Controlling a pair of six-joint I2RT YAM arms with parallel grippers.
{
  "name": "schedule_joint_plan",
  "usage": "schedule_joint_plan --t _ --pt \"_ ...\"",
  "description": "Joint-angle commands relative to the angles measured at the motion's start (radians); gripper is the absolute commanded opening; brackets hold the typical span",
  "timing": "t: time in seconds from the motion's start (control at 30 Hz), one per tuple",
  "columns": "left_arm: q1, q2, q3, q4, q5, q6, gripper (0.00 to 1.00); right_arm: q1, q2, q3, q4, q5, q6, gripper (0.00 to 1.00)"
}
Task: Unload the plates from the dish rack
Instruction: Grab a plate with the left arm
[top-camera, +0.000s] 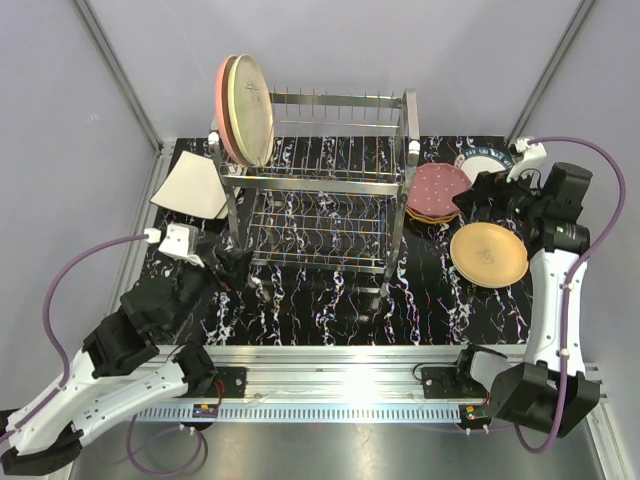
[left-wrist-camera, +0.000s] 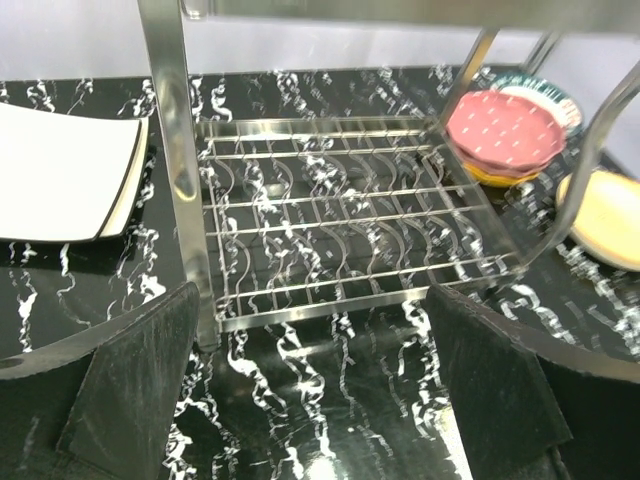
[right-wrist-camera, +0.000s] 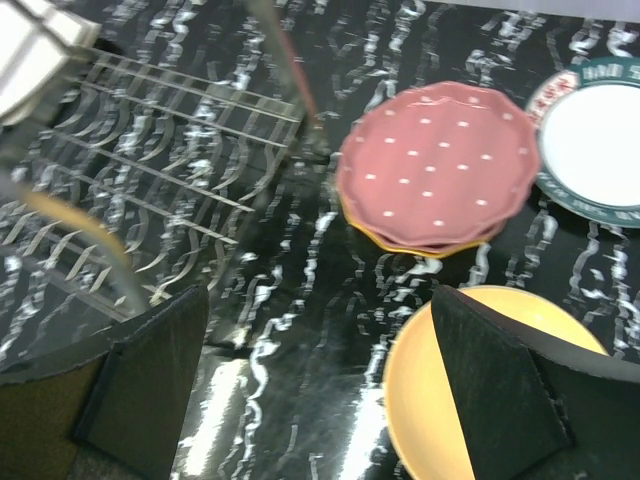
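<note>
The silver wire dish rack (top-camera: 330, 190) stands mid-table. Three plates stand upright at its top left end, a pink one (top-camera: 222, 100), a brown one and a cream one (top-camera: 250, 108). My left gripper (top-camera: 238, 270) is raised at the rack's front left leg, open and empty; its view (left-wrist-camera: 315, 370) looks into the bare lower shelf (left-wrist-camera: 340, 210). My right gripper (top-camera: 478, 198) hovers open right of the rack, between the maroon dotted plate stack (right-wrist-camera: 435, 165) and the tan plate (right-wrist-camera: 420, 390). Its jaws (right-wrist-camera: 320, 380) hold nothing.
A squarish white plate (top-camera: 190, 185) lies on the table left of the rack. A white plate with a teal rim (top-camera: 487, 160) lies at the back right, behind the maroon stack (top-camera: 437, 190) and the tan plate (top-camera: 488, 254). Cage posts stand at the back corners.
</note>
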Motion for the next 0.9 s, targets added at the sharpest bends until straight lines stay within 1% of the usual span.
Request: schedule_joint_plan --t 0.0,0.07,0.17,0.2,0.33,0.47,0.53,0.57,0.67,0.87 --pt "0.002 0.014 0.087 -0.015 0.029 -0.031 0.99 0.002 -0.068 -0.029 -0.032 -0.146 0.037 1.00" --pt "0.002 0.023 0.112 -0.029 0.029 -0.034 0.99 0.002 -0.092 -0.059 -0.028 -0.235 0.046 1.00" --pt "0.002 0.051 0.196 -0.059 0.029 -0.034 0.99 0.002 -0.117 -0.129 0.004 -0.315 0.055 1.00" --pt "0.002 0.061 0.250 -0.070 0.029 -0.034 0.99 0.002 -0.120 -0.151 0.009 -0.319 0.049 1.00" --pt "0.002 0.135 0.368 -0.109 0.027 -0.038 0.99 0.002 -0.134 -0.171 -0.016 -0.308 -0.015 1.00" --pt "0.004 0.190 0.430 -0.110 0.001 -0.032 0.99 0.002 -0.149 -0.186 -0.023 -0.294 -0.031 1.00" --pt "0.002 0.237 0.466 -0.125 -0.041 -0.035 0.99 0.004 -0.157 -0.189 -0.026 -0.285 -0.031 1.00" --pt "0.002 0.258 0.521 -0.148 -0.058 -0.041 0.99 0.004 -0.161 -0.189 -0.028 -0.280 -0.032 1.00" --pt "0.002 0.333 0.616 -0.187 -0.095 -0.041 0.99 0.002 -0.181 -0.192 -0.029 -0.276 -0.035 1.00" --pt "0.002 0.434 0.703 -0.199 -0.129 -0.018 0.99 0.002 -0.192 -0.197 -0.026 -0.271 -0.037 1.00"
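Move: The cream plate standing rightmost in the rack's upper tier is about 27 cm ahead of the left hand, 5 cm to its right and 13 cm above it. The coral plate stands roughly 5 cm to the left of the cream one. The rack's upper front rail begins at the left post, some 18 cm ahead, 2 cm left and about level with the hand. From the right hand, the cream plate lies about 12 cm ahead, 42 cm left and 13 cm higher. Raise the open left gripper about 14 cm in front of the rack, almost straight up past the height of the upper front rail, easing forward towards the standing plates only at the end; keep its fingers pointing forward and touch nothing. Meanwhile draw the empty right gripper back and left, about 6 cm each way, away from the dotted pink plate, sinking slightly and turning counter-clockwise. ##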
